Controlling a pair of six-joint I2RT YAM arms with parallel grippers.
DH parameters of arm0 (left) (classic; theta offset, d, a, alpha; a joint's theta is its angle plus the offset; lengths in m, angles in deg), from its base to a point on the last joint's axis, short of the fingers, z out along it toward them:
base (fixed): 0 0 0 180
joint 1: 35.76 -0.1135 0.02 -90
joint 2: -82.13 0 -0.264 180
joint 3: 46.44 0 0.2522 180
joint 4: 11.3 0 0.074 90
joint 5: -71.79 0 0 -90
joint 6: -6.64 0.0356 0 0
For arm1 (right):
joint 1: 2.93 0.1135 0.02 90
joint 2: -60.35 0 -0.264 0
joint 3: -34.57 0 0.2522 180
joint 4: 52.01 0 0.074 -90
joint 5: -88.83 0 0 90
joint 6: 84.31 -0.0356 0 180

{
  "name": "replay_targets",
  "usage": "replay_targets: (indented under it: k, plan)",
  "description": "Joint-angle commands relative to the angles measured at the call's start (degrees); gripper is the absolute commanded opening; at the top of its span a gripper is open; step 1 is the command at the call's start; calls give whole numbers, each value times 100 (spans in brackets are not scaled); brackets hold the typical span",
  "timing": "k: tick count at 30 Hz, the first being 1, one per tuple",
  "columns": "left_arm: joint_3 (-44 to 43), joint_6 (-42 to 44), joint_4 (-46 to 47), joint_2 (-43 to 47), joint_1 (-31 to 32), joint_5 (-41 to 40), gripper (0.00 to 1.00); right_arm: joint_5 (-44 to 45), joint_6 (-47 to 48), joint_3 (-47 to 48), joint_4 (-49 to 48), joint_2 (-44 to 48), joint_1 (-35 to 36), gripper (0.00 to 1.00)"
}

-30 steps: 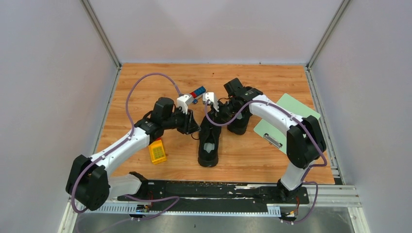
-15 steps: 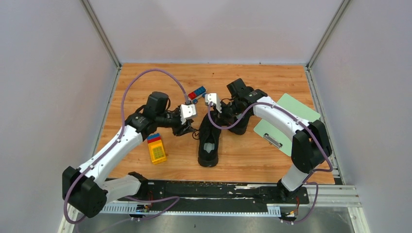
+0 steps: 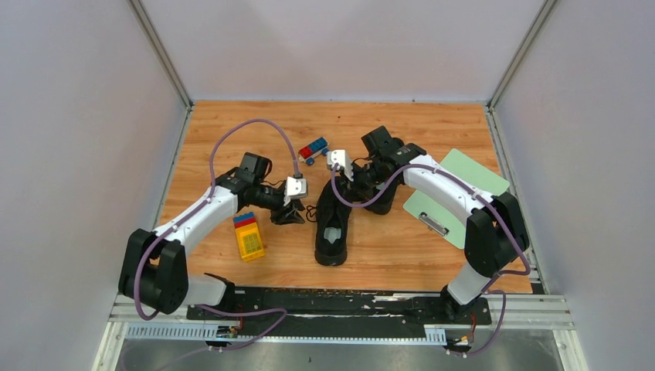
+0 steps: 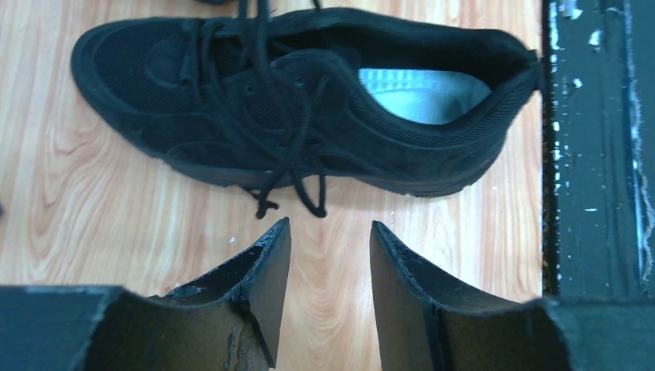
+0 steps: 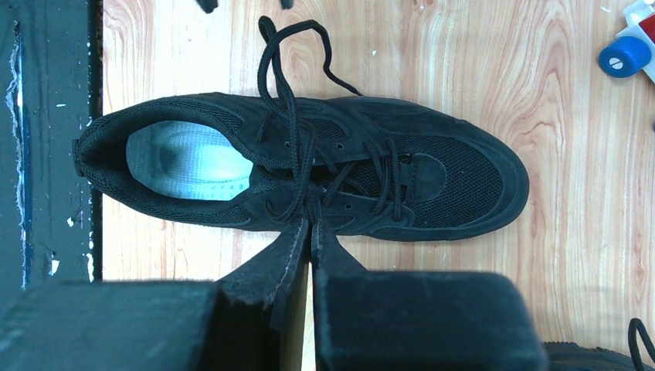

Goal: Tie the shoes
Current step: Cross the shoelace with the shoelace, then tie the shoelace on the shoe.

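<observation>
One black shoe (image 3: 333, 226) lies mid-table with its toe pointing away, pale insole showing (image 4: 421, 93). Its laces are loose; two ends (image 4: 290, 205) hang onto the wood on the left side. My left gripper (image 3: 292, 212) sits just left of that shoe, open and empty (image 4: 328, 228), a little short of the lace ends. My right gripper (image 3: 349, 184) is over the shoe's lacing, and its tips (image 5: 311, 224) are pressed together on a lace strand at the tongue. A lace loop (image 5: 290, 35) lies on the wood beyond. The second shoe (image 3: 380, 202) stands partly hidden under the right arm.
A yellow block toy (image 3: 249, 239) lies left of the shoe. A small red-and-blue toy (image 3: 313, 148) sits further back. A green clipboard (image 3: 456, 193) lies at the right. A black rail (image 3: 347, 301) runs along the near edge, close to the shoe's heel.
My left gripper has opened and drawn back from the shoe's laces, toward the near left. The right gripper has shifted only slightly and stays shut.
</observation>
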Motion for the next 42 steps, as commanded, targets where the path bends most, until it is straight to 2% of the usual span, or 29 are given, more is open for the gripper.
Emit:
replay_targets:
  k: [1, 3, 8, 12, 18, 20, 21, 23, 25, 28, 33, 42]
  plan:
    - [62, 566, -118, 108, -80, 898, 50, -62, 100, 48, 32, 219, 7, 4]
    - [81, 835, -196, 131, -94, 787, 50, -70, 98, 81, 48, 215, 10, 4]
    - [-170, 407, 368, -312, -110, 359, 47, -51, 80, 156, 74, 208, 0, 4]
    - [-660, 587, 266, -865, -284, 580, 45, -97, 38, 195, 105, 238, 3, 4]
    - [-1193, 1742, -712, -1318, -442, 844, 45, -144, 10, 200, 151, 269, 6, 4]
    - [-1607, 2412, -1556, -1547, -484, 1031, 46, -156, -3, 201, 158, 263, 7, 4]
    - [-1763, 3010, -2344, -1625, -524, 1064, 47, -163, -14, 207, 154, 267, 9, 4]
    - [-2059, 3374, -2990, -1768, -594, 1008, 47, -182, -23, 218, 151, 271, 2, 4]
    - [-1932, 3053, -2552, -1613, -631, 692, 48, -210, -25, 231, 156, 263, 4, 4]
    - [-1392, 2508, -1339, -1447, -610, 492, 47, -247, -48, 275, 154, 225, 4, 5]
    - [-1536, 2189, -1013, -1955, -393, 108, 42, -279, -92, 374, 159, 160, 7, 5]
    - [-1428, 2395, -786, -1949, -45, -331, 46, -345, -126, 435, 150, 6, 11, 5]
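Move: The loose end of the lace held by the right hand hangs over the shoe's left side, about 2 cm ahead of the left hand, 3 cm to its right and 4 cm lower. The shoe's middle is some 9 cm right, 2 cm ahead and 7 cm lower; the yellow toy is about 13 cm left, 5 cm back and 10 cm lower. From the right hand the lace end lies roughly 10 cm left, 1 cm back and 5 cm lower. Left hand, fingers still half open, goes about 5 cm forward past the lace end, then sinks some 4 cm. ##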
